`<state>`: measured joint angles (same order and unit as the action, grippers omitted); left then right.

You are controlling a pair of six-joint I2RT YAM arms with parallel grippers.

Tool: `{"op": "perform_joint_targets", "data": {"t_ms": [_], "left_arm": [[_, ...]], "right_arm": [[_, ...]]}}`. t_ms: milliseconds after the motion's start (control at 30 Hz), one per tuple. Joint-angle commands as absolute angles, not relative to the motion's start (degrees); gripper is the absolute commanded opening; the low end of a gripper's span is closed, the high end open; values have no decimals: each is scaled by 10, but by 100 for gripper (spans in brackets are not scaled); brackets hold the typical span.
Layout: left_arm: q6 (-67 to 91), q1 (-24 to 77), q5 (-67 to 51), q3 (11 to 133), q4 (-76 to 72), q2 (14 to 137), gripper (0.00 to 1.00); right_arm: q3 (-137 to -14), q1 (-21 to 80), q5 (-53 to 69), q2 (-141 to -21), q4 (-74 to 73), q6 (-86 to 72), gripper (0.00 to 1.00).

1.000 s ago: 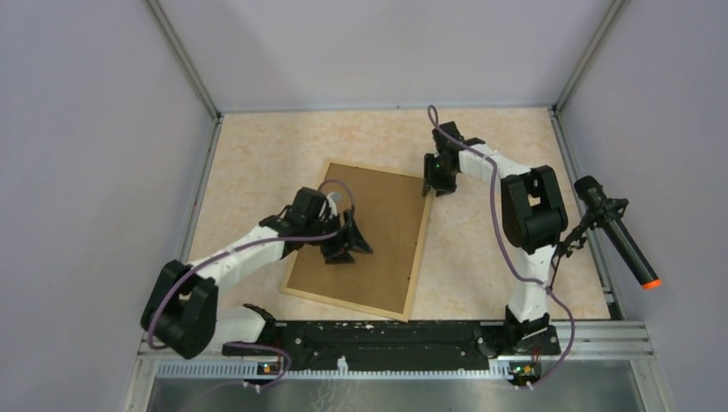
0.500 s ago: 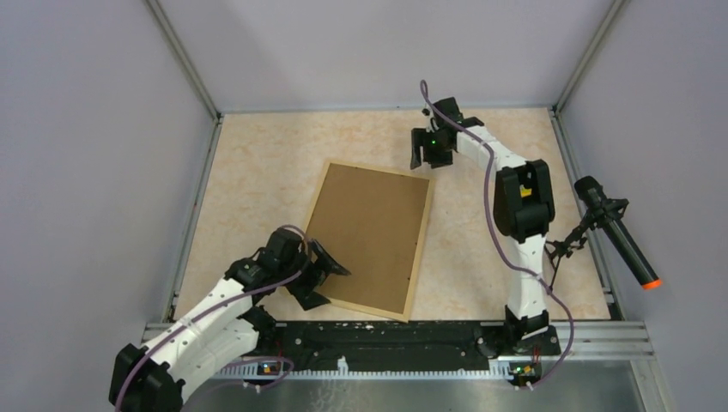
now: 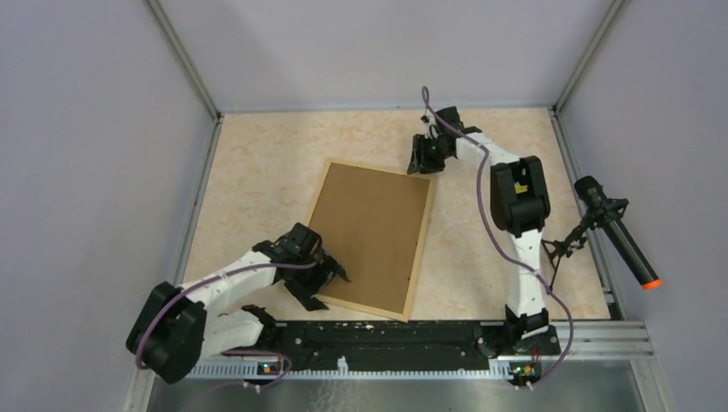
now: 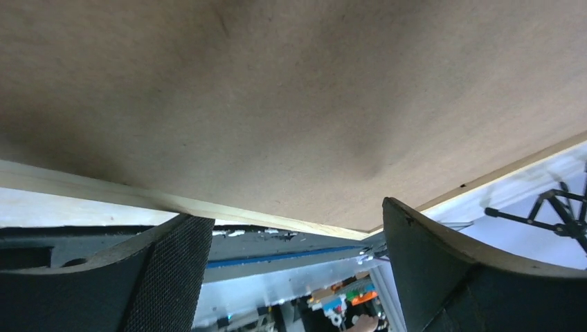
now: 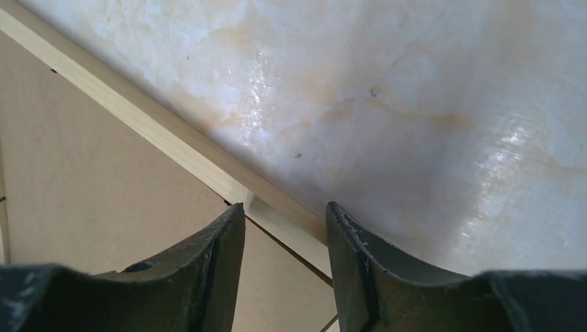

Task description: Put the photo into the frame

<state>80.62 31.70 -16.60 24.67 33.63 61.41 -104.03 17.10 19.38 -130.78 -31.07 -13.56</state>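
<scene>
The frame point(image 3: 373, 232) lies face down on the table, its brown board back up inside a light wood rim. The photo is hidden. My left gripper point(image 3: 329, 289) stands open at the frame's near left corner. In the left wrist view the frame point(image 4: 277, 104) fills the top, and nothing lies between the wide jaws of the left gripper point(image 4: 294, 211). My right gripper point(image 3: 418, 159) is at the far right corner. The right wrist view shows the right gripper point(image 5: 285, 206) open, jaws astride the wood rim point(image 5: 173, 142), with gaps on both sides.
The beige marbled table point(image 3: 275, 163) is walled in on three sides. A black and metal rail point(image 3: 386, 335) runs along the near edge, close to the frame's near corner. A black microphone point(image 3: 618, 230) on a stand sits at the right.
My left gripper drew back from the middle of the board to the near left corner and opened wider. My right gripper moved from the frame's right edge to its far right corner.
</scene>
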Motion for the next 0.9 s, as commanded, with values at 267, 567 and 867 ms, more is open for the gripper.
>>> {"op": "perform_joint_targets", "data": {"t_ms": [267,567,867], "left_arm": [[537,213,48,486,301,905,93],[304,107,-3,700,298,1081,99],[213,98,125,763,355,1028,99]], "right_arm": [[-672,140,311,-1134,-134,-277,39],[-381,205,307,-929,-11,-340,40],[-367,229,299,-795,-176,-250,44]]}}
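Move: Beneath both hands lies the frame, back up, its middle about 16 cm ahead and 9 cm right of the left hand, its near-left corner level and 15 cm left, its near-right corner 8 cm back and 21 cm right. From the right hand, on the far rail, the frame's middle is some 19 cm back and 17 cm left, its far-right corner 1 cm back and 4 cm right; the yellow timer is 4 cm back, 28 cm right. Turning the frame clockwise between them, the right hand keeps its grip by the far-right corner, swings about 7 cm right, then pulls back some 22 cm, easing left again. The left hand, wide open with one finger outside the near rail, sweeps forward about 26 cm and left 14 cm, pushing that rail round, its fingertips swinging leftward and forward. ##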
